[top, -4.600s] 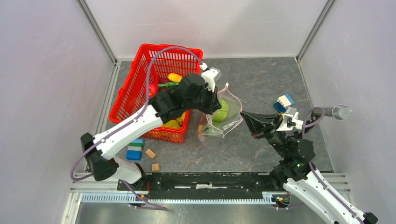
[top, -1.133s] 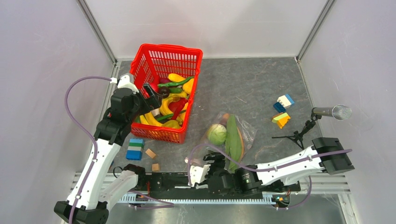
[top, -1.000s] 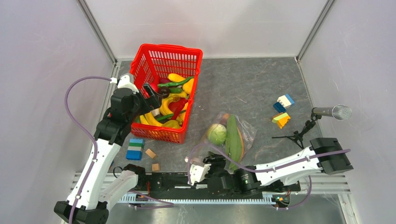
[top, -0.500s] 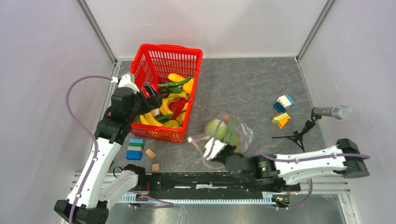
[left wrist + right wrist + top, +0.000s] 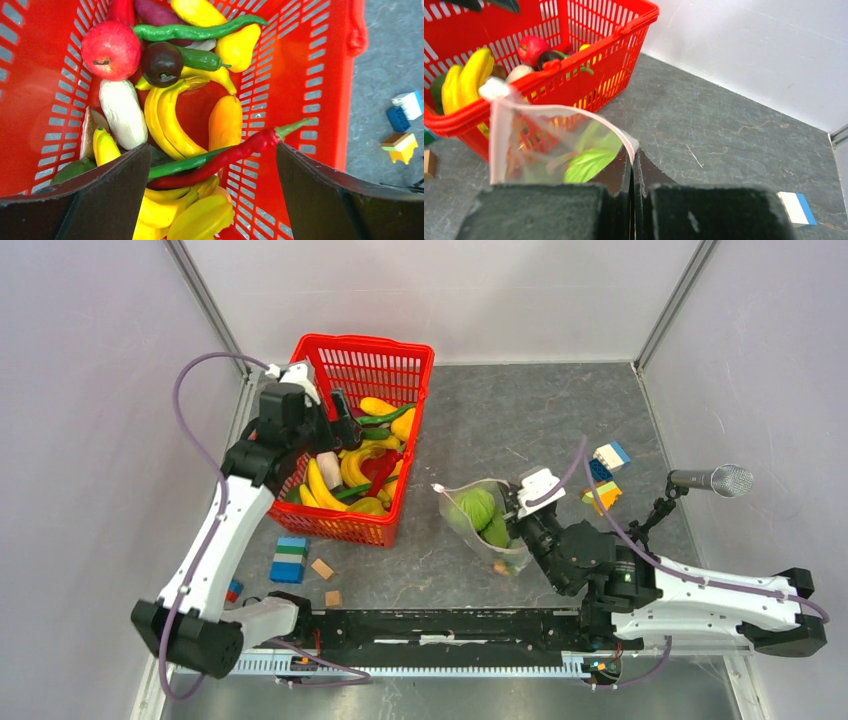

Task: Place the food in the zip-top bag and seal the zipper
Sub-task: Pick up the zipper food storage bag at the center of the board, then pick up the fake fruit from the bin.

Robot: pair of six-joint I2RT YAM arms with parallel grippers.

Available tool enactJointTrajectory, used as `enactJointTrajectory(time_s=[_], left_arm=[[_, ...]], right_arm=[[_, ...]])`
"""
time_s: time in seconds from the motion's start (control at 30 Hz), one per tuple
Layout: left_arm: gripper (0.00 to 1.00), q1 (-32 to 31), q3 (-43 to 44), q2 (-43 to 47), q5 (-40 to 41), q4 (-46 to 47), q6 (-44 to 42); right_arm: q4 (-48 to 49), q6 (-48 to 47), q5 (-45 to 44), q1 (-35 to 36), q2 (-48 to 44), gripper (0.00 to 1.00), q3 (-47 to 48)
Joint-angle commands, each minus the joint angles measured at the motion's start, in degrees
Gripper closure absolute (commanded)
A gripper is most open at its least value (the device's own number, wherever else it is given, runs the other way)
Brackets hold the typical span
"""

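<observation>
The zip-top bag stands on the table right of the basket, mouth up and gaping, with green food inside. My right gripper is shut on the right end of its mouth. In the right wrist view the closed fingers pinch the pink zipper, with the bag and green food to the left. My left gripper hangs open over the red basket. The left wrist view shows that gripper above bananas, a red chili and a red apple.
Building blocks and a yellow-orange block lie right of the bag, near a microphone on a stand. A small orange piece lies inside the bag, at its near corner. A blue-green block and two wooden cubes sit in front of the basket.
My right gripper shut on the bag's mouth edge and drew it up and to the right, so the bag now stands open. My left arm moved further over the basket.
</observation>
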State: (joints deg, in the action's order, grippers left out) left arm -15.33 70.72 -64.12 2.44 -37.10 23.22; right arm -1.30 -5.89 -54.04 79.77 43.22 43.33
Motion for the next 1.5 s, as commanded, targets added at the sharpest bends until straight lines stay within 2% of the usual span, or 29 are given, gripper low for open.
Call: enactJointTrajectory(time_s=[0.0,0.13,0.27,0.47,0.53,0.6,0.7,0.87,1.03,1.17,1.3,1.47], left_arm=[[0.0,0.2,2.8,-5.7,1.5,-0.4,-2.5],[0.0,0.1,3.3,-9.4,-2.1,-0.6,-2.1],[0.0,0.1,0.8,-8.4,-8.2,-0.9,-4.5],[0.0,0.1,3.1,-8.1,-18.0,-11.2,-10.3],[0.0,0.0,5.0,-8.8,-16.1,-15.8,-11.3],[0.0,0.1,4.9,-8.2,-10.4,-16.2,-9.1],[0.0,0.1,2.2,-6.1,5.1,-14.1,1.5],[0.0,0.3,-11.4,1.9,16.9,0.6,15.1],[0.0,0.4,-12.4,-1.9,24.7,5.6,15.7],[0.0,1.7,-10.3,-8.7,25.7,6.6,15.6],[0.02,4.4,-10.6,-13.8,21.6,8.6,15.6],[0.31,4.8,-12.6,-13.3,18.2,10.2,14.8]], right_arm=[[-0.3,0.5,-4.5,-0.1,-2.3,1.0,6.0],[-1.9,2.2,-9.8,-0.1,-2.2,1.0,5.9],[-3.9,4.8,-15.3,0.0,-3.2,1.0,4.8],[-2.4,2.3,-14.8,-0.1,-5.2,1.0,4.5],[-2.7,2.0,-14.9,-0.1,-4.9,1.0,4.7],[-2.8,1.9,-15.3,-0.1,-4.3,1.0,4.8],[-2.9,2.3,-14.8,-0.1,-2.9,1.0,4.8],[-4.7,5.1,-12.2,0.0,-0.4,1.0,4.6],[-5.5,8.2,-10.2,0.0,0.1,1.0,3.7],[-5.2,9.3,-8.3,0.0,0.1,1.0,3.0],[-5.5,10.3,-7.5,-0.1,-0.1,1.0,2.6],[-5.1,10.9,-6.9,0.0,-0.2,1.0,1.7]])
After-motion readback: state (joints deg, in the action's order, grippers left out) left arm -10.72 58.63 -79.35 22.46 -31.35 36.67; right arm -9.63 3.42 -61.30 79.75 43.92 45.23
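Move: The bananas leaning in the near left of the basket lie about 7 cm left of the left hand, 1 cm back and 19 below. The white root is some 3 cm ahead and 5 left, the red pepper 2 ahead and 4 right, at much the same depth. From the right hand, the bag it grips is centred about 3 cm ahead, 4 left and 13 below; its white zipper tab is 6 ahead, 12 left and 6 lower. Towards the bananas the open left hand first dips, draws back, then swings left, forward and down, ending about 15 cm lower and 8 left, turned some 30 degrees counter-clockwise and tipped down, its fingers starting to close about their upper ends. The right hand keeps its pinch on the bag's rim, swinging about 6 cm right and 4 back left, then sinking a little, turned slightly clockwise. ##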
